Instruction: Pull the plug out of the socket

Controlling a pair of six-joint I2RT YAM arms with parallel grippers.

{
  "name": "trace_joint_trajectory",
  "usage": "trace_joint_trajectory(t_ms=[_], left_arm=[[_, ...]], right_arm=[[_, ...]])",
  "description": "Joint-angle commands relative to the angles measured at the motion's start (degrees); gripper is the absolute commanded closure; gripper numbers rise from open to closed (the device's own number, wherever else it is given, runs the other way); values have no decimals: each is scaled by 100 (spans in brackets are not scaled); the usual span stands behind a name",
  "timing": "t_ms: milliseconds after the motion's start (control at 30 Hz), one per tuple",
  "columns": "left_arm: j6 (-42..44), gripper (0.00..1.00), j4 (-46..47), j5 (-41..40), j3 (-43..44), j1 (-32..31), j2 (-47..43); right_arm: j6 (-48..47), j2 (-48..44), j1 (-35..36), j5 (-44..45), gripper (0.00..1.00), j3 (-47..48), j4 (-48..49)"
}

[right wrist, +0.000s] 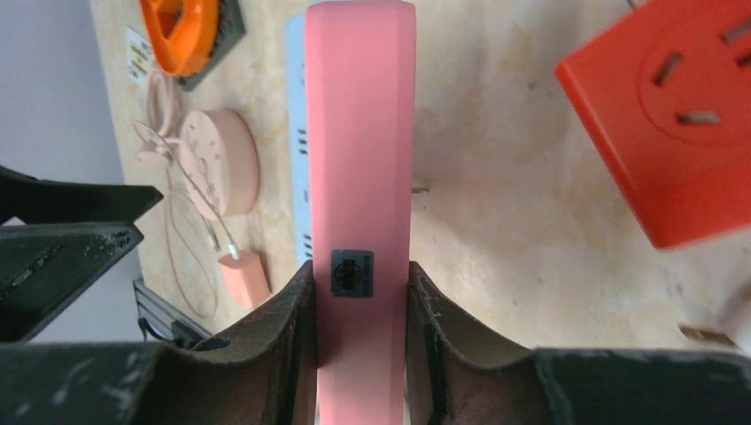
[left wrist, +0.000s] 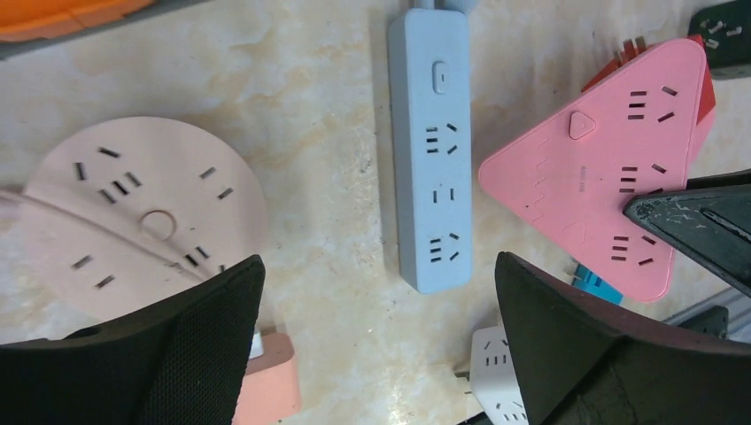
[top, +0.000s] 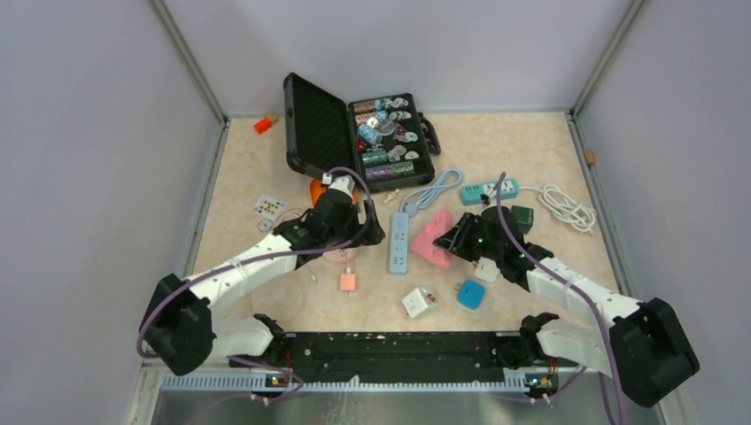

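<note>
My right gripper [top: 458, 242] [right wrist: 359, 270] is shut on the pink triangular socket [top: 431, 237] [left wrist: 602, 168] [right wrist: 359, 133], one finger on each flat face. The holes on its top face that show are empty. My left gripper [top: 370, 235] [left wrist: 376, 266] hangs open over bare table, with nothing between its fingers. It is between a round pink socket [left wrist: 133, 212] and a light blue power strip [left wrist: 432, 150]. A salmon plug [top: 347, 282] [left wrist: 266, 390] with a thin cable lies loose on the table just below the left finger.
A white cube adapter [top: 419, 302] and a blue adapter [top: 470, 294] lie near the front. A red adapter [right wrist: 673, 115] lies beside the pink socket. At the back are an open black case [top: 354, 133], a green strip [top: 489, 189] and a coiled white cable [top: 567, 208].
</note>
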Motion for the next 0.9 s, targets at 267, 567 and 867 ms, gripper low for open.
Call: trace_joint_trajectory(t_ms=[267,567,867], left_arm=[[250,1,-1180,-1252,579,-10,-875],[280,1,-1871,-1707,1055,-9,-940],[314,1,-2175,-1871,1340,-9,-1121]], right_arm=[[84,1038,9,-926,94,24,1597],[-69,784,10,-238,43,130,523],[-423,473,8,490,28,319,-650]])
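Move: Over bare table, the right hand grips the pink triangular socket on edge; its resting spot lies about 1 cm back, 1 cm left and 6 cm below. The blue power strip is some 9 cm left of that hand and 1 cm ahead, the red plug about 7 cm right and 3 cm ahead, and the white block plug 12 cm back and 4 cm left. From the empty left hand that spot is some 13 cm right, 2 cm back and 8 cm down. Carrying the pink triangular socket about 3 cm left towards the blue strip and slightly forward, the right hand then opens its fingers and lets go, reversing some 4 cm right and 3 cm down. Meanwhile the empty left hand, still wide open, rises about 7 cm and draws 6 cm left, away from the strip, its wrist turning roughly 15 degrees. ##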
